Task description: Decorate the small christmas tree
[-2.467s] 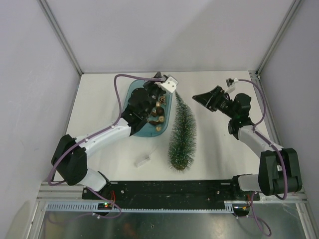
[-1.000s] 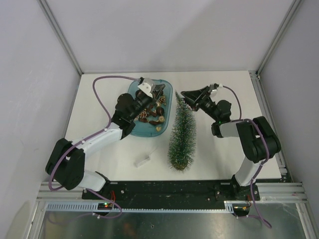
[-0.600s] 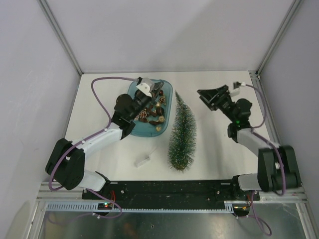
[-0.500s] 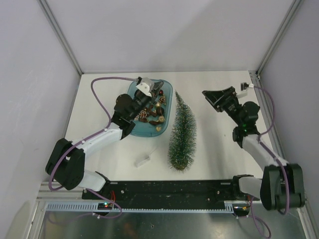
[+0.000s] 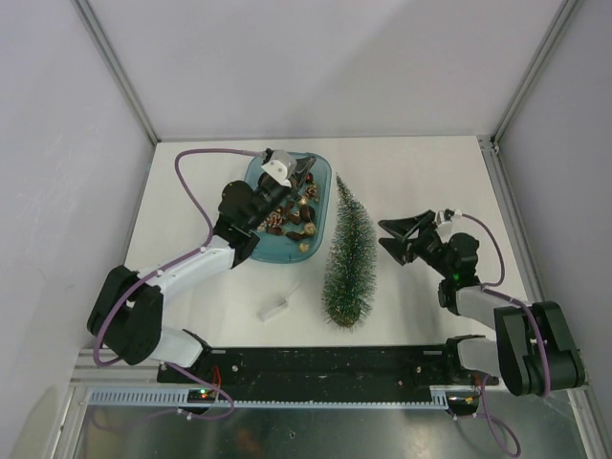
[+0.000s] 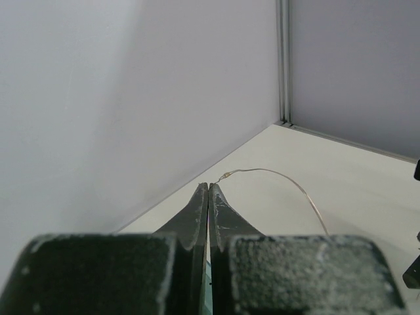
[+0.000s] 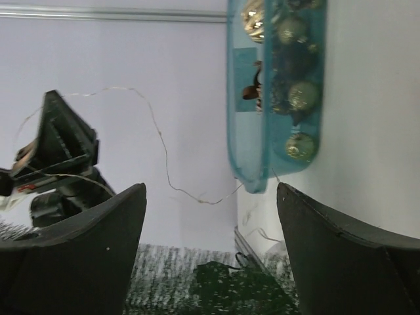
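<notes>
The small christmas tree [image 5: 349, 258] lies on the white table, tip toward the back and base toward me. Its frosty bristles fill the bottom of the right wrist view [image 7: 197, 279]. My left gripper [image 5: 306, 178] hovers over the teal tray [image 5: 256, 177]. In its wrist view it [image 6: 209, 186] is shut on a thin wire [image 6: 289, 180] that arcs away to the right. My right gripper [image 5: 397, 239] is open and empty, just right of the tree's middle. In its wrist view it [image 7: 210, 197] faces the tree, with the wire [image 7: 161, 141] hanging beyond.
The tray holds several gold and brown ornaments and pinecones [image 5: 292, 220], also visible in the right wrist view [image 7: 298, 95]. A small white piece [image 5: 275, 308] lies on the table left of the tree's base. Grey walls close in the table on three sides.
My right gripper swung from beside the tree's tip out to the back right, then came down and forward beside the tree's middle. My left gripper moved a little over the tray, then held still.
</notes>
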Tool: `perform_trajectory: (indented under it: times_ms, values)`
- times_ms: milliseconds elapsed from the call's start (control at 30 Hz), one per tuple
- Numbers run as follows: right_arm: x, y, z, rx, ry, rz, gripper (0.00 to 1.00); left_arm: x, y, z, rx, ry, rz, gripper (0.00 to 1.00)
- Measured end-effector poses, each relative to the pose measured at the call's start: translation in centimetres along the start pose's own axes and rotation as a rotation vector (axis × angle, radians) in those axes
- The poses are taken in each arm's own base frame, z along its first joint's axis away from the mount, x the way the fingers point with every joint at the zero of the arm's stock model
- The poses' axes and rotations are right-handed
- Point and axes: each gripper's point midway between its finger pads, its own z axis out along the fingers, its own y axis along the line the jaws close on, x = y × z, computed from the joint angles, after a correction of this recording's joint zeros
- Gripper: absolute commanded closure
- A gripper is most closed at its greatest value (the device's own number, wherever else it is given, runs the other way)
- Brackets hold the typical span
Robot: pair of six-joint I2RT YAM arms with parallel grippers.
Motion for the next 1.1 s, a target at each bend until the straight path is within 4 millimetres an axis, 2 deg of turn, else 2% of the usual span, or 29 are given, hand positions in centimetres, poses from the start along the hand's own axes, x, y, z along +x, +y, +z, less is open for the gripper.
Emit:
perform_trajectory:
  times_ms: [200,300,433,600,700,767,933,1100]
  values:
    - [0.8,2.7,0.2,-0.098,0.018,0.011,0.15,0.0,0.0,0.0,0.002,0.0,0.01,1.0]
    - [1.7,2.9,0.8,-0.122,0.041,0.033,0.17,0.0,0.0,0.0,0.003,-0.001,0.016,1.0]
    - [2.7,1.3,2.3,-0.098,0.071,0.108,0.19,0.0,-0.1,0.0,0.005,-0.001,0.015,1.0]
    - [3.4,-1.9,4.5,-0.012,0.082,0.231,0.22,0.0,-0.3,0.0,0.013,-0.002,0.014,1.0]
    - [3.2,-2.9,5.7,0.015,0.063,0.274,0.25,-0.1,-0.4,0.0,0.021,-0.003,0.013,1.0]
    - [2.9,-2.8,6.3,0.013,0.046,0.288,0.27,-0.1,-0.5,0.0,0.024,-0.004,0.013,1.0]
    - [1.3,-1.0,7.4,-0.045,-0.014,0.284,0.35,-0.1,-0.6,0.0,0.031,-0.005,0.006,1.0]
    - [0.3,-0.1,7.9,-0.076,-0.057,0.29,0.47,-0.4,-0.8,-0.1,0.038,-0.01,0.004,1.0]
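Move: Back and to the right hand's left stands the upright christmas tree, its middle about 6 cm back, 7 cm left and nearly level with the open fingers. The blue tub of ornaments lies some 18 cm farther out and 22 cm left of that hand, roughly 13 cm lower. From the left hand, the tree's middle is about 14 cm back, 8 cm right and 16 cm below. Passing alongside the tree's upper right, the right hand first lifts 2–3 cm, swings about 5 cm left while dipping, then reaches some 5 cm forward and rises back nearly to its starting height. The wrist rolls about 15 degrees, left side up, and the spread fingers close partway beside the branches. The left hand stays almost still, keeping a thin strand pinched. ##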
